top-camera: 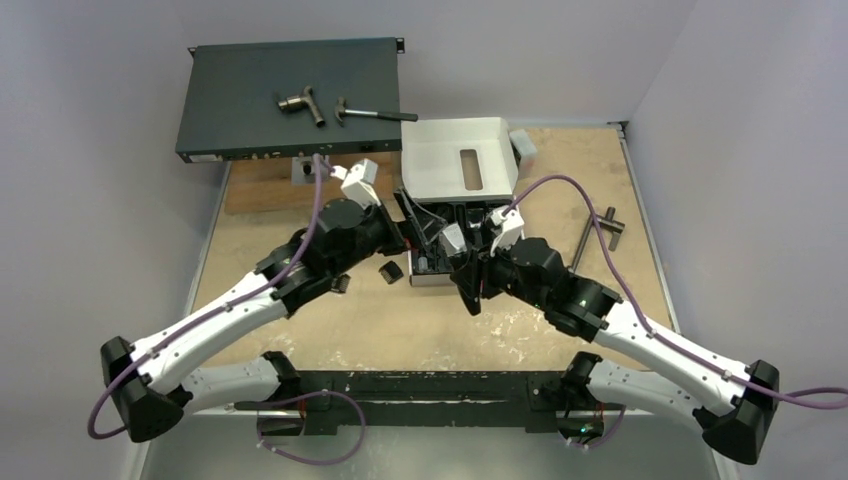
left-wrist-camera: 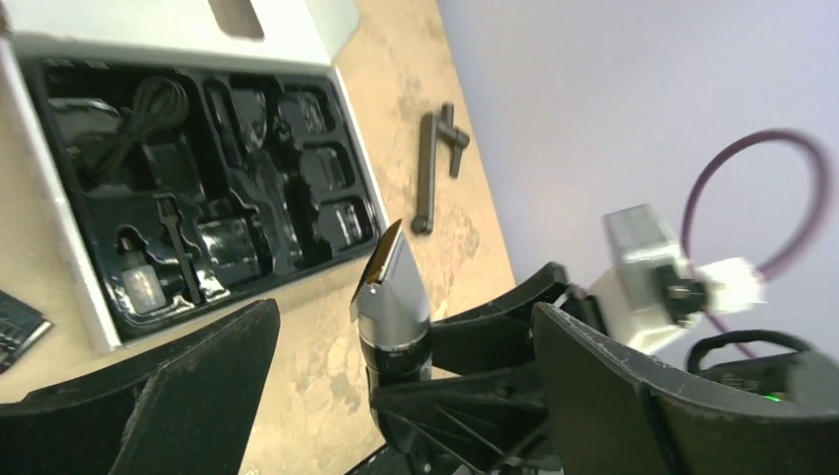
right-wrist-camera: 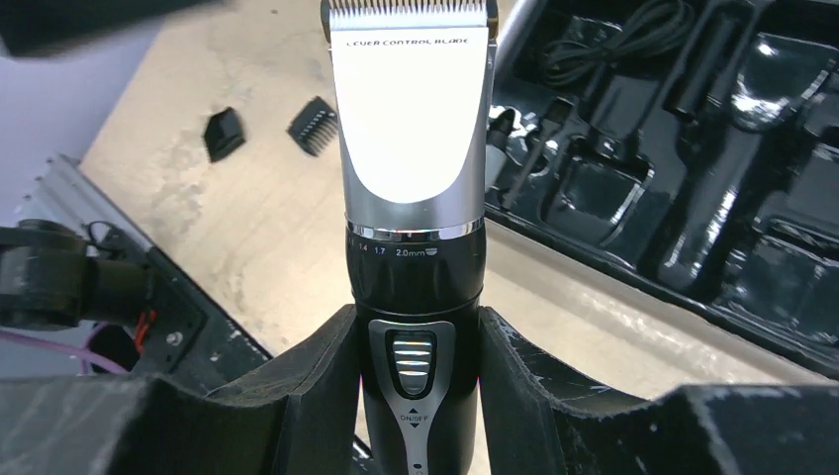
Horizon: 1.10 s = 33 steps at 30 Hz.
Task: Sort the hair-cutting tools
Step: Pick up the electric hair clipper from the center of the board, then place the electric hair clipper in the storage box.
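The black-and-silver hair clipper (right-wrist-camera: 414, 148) stands upright between the fingers of my right gripper (right-wrist-camera: 418, 346), which is shut on its black handle above the front of the tray. My left gripper (left-wrist-camera: 401, 327) is wide open. Its fingers (left-wrist-camera: 198, 386) stand apart on either side of the clipper's silver head (left-wrist-camera: 393, 297) without touching it. Two black comb attachments (top-camera: 391, 271) (top-camera: 341, 284) lie loose on the table, and the right wrist view shows them (right-wrist-camera: 224, 133) (right-wrist-camera: 313, 125) beyond the clipper. The black moulded tray (left-wrist-camera: 297, 259) holds a cable, a brush and other small pieces.
The white box lid (top-camera: 460, 160) stands open behind the tray (top-camera: 425, 272). A dark T-shaped handle (top-camera: 597, 232) lies to the right on the table. A hammer (top-camera: 372, 114) and a pipe fitting (top-camera: 302, 104) rest on the dark rack unit (top-camera: 250, 120) at the back left.
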Tool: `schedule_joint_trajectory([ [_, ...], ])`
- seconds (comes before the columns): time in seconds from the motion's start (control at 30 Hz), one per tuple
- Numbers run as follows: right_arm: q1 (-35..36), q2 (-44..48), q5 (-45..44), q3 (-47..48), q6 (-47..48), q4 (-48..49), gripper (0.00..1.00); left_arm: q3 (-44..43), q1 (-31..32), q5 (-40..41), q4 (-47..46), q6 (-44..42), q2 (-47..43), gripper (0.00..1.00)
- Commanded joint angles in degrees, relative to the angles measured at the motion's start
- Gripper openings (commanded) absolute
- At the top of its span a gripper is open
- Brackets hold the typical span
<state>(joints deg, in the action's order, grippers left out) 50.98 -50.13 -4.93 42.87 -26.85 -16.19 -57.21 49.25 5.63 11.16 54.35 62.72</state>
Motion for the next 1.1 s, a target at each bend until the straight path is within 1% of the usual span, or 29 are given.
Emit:
schedule_joint_trajectory([
  [0.0,-0.25,-0.55,-8.59,4.33,-0.33,-2.63,0.0,-4.7,-0.04,10.14,8.91,-2.02,-6.82,1.0],
  [0.1,-1.26,-7.06,-13.68,8.57,-0.72,-7.29,0.0,-3.39,-0.04,13.67,12.54,-3.19,-11.88,1.0],
  [0.2,-4.45,-13.5,-15.48,11.17,-0.62,-7.58,0.0,1.19,-0.01,15.1,14.35,-3.22,-18.02,1.0],
  [0.27,-8.36,-16.81,-13.8,12.25,-0.45,-6.1,0.0,5.7,-0.02,15.39,15.04,-2.36,-23.19,0.99],
  [0.37,-13.9,-20.63,-10.33,13.9,0.31,-4.11,0.0,14.28,-0.04,15.04,16.43,1.35,-29.36,0.98],
  [0.5,-17.21,-26.8,-8.85,17.27,1.39,-3.11,0.0,24.86,-0.04,13.48,18.23,7.13,-35.69,0.98],
  [0.6,-18.34,-31.08,-8.16,19.67,1.7,-2.13,0.0,30.21,-0.04,12.12,18.81,9.4,-38.68,0.98],
  [0.8,-19.67,-37.18,-8.27,22.29,1.89,-0.76,0.0,32.64,-0.04,11.86,21.16,9.8,-40.8,0.98],
  [1.07,-22.02,-42.03,-8.18,23.35,2.37,0.53,0.0,33.38,-0.04,12.04,20.93,8.85,-39.56,0.98],
])
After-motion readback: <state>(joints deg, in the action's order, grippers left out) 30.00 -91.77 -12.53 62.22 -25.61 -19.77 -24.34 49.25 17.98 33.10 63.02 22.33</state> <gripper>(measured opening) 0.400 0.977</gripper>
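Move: The right hand already holds the clipper; the empty clipper slot in the open box lies about 17 cm ahead of it, 6 cm to its right and some 16 cm below. The coiled cable sits about 12 cm left of the slot and 5 cm farther out, the oil bottle 13 cm left and 6 cm nearer, the comb slots 6 cm right and 1 cm farther. From the left hand the slot is roughly 12 cm ahead, 11 cm right and 24 cm down. Forward and down, drifting right, the right hand carries the clipper about 20 cm in all to just above its slot, fingers keeping their hold while the wrist turns clockwise some 25 degrees and tips downward. The left hand, open and empty, swings left, first rising some 5 cm, then sinking well below its start and drawing back from the clipper and box. ##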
